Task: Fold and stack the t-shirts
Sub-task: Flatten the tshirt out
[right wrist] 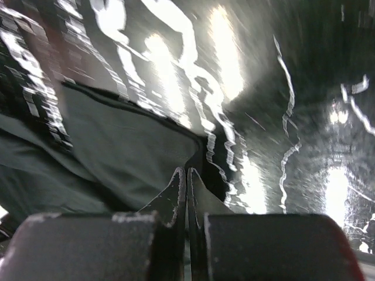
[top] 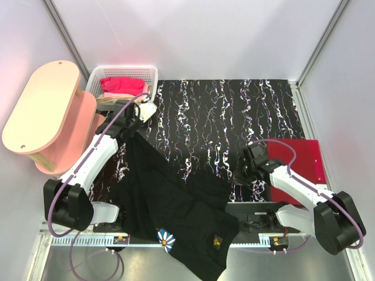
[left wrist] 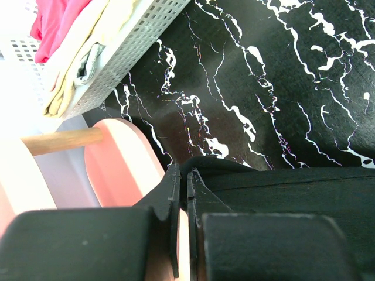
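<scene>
The black t-shirt (top: 170, 205) with a daisy print (top: 166, 239) stretches between both grippers and hangs over the table's near edge. My left gripper (top: 133, 130) is shut on its upper left edge near the basket; the left wrist view shows the jaws (left wrist: 183, 175) pinching the black hem (left wrist: 293, 193). My right gripper (top: 241, 174) is shut on the shirt's right edge; the right wrist view, which is blurred, shows it (right wrist: 187, 175) on a corner of the cloth (right wrist: 117, 146). A stiff dark red object lies flat at the right. The pink t-shirt (top: 123, 86) lies in the basket.
The white mesh basket (top: 149, 73) stands at the back left and also holds cream cloth (left wrist: 76, 58). A pink and wood stool (top: 44, 105) stands left of the table, close to the left arm. The black marbled surface (top: 234, 111) lies bare in the middle and back.
</scene>
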Controlling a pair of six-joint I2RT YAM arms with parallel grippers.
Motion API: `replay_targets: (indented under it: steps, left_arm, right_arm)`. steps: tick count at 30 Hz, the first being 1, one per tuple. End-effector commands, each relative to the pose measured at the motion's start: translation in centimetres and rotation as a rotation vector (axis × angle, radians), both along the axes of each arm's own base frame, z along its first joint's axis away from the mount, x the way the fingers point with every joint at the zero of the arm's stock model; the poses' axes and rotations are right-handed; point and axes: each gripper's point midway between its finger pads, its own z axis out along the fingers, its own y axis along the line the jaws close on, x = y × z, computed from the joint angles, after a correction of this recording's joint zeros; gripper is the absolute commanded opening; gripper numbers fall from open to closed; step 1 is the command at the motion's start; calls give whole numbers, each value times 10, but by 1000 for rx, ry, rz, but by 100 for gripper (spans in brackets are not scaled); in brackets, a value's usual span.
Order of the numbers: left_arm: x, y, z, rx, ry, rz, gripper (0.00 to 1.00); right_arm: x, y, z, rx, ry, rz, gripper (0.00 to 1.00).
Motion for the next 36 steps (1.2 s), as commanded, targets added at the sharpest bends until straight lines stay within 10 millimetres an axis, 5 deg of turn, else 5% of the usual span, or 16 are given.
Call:
replay_targets:
  steps: [1, 7, 8, 9, 13, 19, 28, 36]
  left_arm:
    - [6, 1, 28, -7, -95, 5, 0]
    - [5, 0, 26, -13, -90, 7, 0]
    - [5, 0, 27, -14, -93, 5, 0]
    - [5, 0, 27, -17, -93, 7, 0]
    - [4, 1, 26, -11, -89, 6, 0]
    - [3, 1, 25, -7, -86, 5, 0]
    - [2, 0, 21, -13, -78, 4, 0]
    - [1, 0, 22, -11, -81, 0, 0]
  right_arm:
    - [-7, 23, 6, 151, -8, 31, 0]
    - [-20, 24, -13, 133, 68, 92, 2]
    - [-22, 23, -16, 127, 78, 90, 11]
    - [-22, 22, -20, 115, 87, 82, 34]
    - [-22, 16, -25, 86, 82, 62, 62]
    - [-25, 7, -28, 42, 84, 45, 61]
    - [-20, -14, 3, -61, 27, -5, 59]
    - [-26, -28, -7, -130, 72, -62, 59]
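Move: The black t-shirt's free corner lies almost under the shut right fingers, about 1 cm ahead, 2 cm left and some 3 cm below. From that hand the table's near edge is about 10 cm back, and the red board's middle about 24 cm right and 2 cm ahead, both roughly 4 cm lower. From the left hand, the same corner is about 42 cm right, 18 cm back and 17 cm below. Back and down by about 2 cm each, then about 2 cm left, the right hand works low beside the t-shirt's free corner and opens its shut fingers to a little over half. With them open it swings about 4 cm right, rising slightly, away from the corner. The left hand stays put, still pinching the t-shirt well above the table. ##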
